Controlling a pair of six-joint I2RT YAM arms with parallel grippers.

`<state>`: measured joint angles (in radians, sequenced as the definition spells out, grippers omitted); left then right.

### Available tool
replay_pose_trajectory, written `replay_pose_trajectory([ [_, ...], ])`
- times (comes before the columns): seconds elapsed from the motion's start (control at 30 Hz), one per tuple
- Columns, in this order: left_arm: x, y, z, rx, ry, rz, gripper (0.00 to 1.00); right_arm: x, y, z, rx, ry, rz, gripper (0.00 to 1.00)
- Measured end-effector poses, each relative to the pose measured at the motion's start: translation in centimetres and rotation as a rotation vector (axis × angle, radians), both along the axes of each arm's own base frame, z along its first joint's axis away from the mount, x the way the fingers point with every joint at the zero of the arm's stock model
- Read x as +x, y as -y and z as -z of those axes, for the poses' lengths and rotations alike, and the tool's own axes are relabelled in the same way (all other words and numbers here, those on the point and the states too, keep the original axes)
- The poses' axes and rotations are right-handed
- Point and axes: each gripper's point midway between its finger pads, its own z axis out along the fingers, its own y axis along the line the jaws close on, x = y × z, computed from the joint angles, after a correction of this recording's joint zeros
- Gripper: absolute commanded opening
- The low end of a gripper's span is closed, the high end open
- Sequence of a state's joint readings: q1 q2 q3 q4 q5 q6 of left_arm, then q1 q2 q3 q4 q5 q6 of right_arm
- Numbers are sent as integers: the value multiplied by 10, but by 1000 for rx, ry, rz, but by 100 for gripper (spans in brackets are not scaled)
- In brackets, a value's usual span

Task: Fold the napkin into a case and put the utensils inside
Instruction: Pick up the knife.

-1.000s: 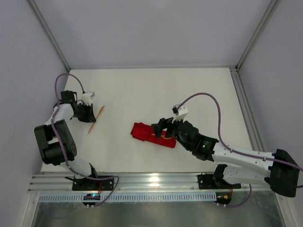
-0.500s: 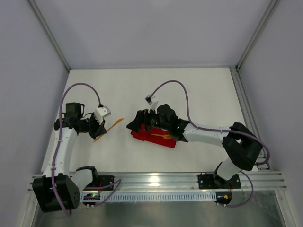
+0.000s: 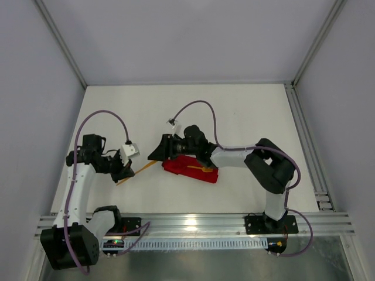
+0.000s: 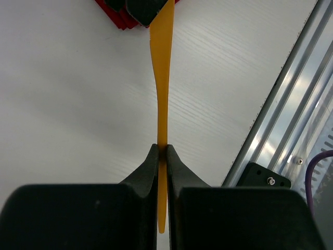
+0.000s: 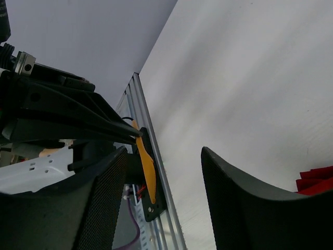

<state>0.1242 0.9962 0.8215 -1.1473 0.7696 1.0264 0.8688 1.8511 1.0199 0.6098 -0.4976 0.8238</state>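
The red napkin [image 3: 186, 169] lies folded at mid-table, with one orange utensil [image 3: 200, 169] lying on top of it. My left gripper [image 3: 129, 174] is shut on the handle of a second orange utensil [image 3: 142, 170], which it holds level, pointing at the napkin's left end. In the left wrist view this utensil [image 4: 161, 78] runs from the shut gripper [image 4: 162, 151] up to the napkin [image 4: 115, 14]. My right gripper [image 3: 154, 154] is at the napkin's left end, open. In its wrist view the gripper [image 5: 164, 179] stands wide apart, the utensil's tip [image 5: 146, 169] near the left finger, untouched.
An aluminium rail [image 3: 187, 224] runs along the table's near edge, also seen as the rail [image 4: 294, 99] right of the left gripper. Grey walls and a frame post [image 3: 304, 117] bound the table on the other sides.
The left gripper carried its utensil right, toward the napkin. The right gripper moved left from over the napkin to its left end, and its jaws have narrowed a little.
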Motion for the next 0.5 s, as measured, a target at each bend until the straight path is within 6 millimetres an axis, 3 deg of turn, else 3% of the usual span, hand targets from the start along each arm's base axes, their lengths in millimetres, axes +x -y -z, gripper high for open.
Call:
replay_pose_trajectory([
  [0.03, 0, 0, 0, 0, 0, 3, 0, -3, -3, 1, 11, -16, -21, 54],
  [0.1, -1, 0, 0, 1, 0, 6, 0, -8, -5, 3, 19, -41, -44, 50],
  [0.5, -1, 0, 0, 2, 1, 8, 0, -34, -13, -7, 64, -63, -143, 40],
])
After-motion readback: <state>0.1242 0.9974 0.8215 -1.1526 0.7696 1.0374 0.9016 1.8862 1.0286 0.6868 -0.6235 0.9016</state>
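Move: The knife, still pinched by its handle in the left fingers, has its middle about 5 cm back and 6 cm left of the right hand, roughly level; its blade end lies nearer. From the left hand that middle is some 2 cm ahead and 4 cm right, about level. The folded napkin lies about 15 cm right, 8 cm back and 14 cm below the right hand, with the yellow utensil on it 20 cm right, 8 cm back. The knife's blade is what the right hand comes around: it goes back about 3.5 cm and a little left, turning some 10 degrees counter-clockwise. Its fingers close from about two-thirds open to a bit under half, one on either side of the blade; a firm pinch can't be seen yet. The left hand stays put and keeps its grip on the handle. ##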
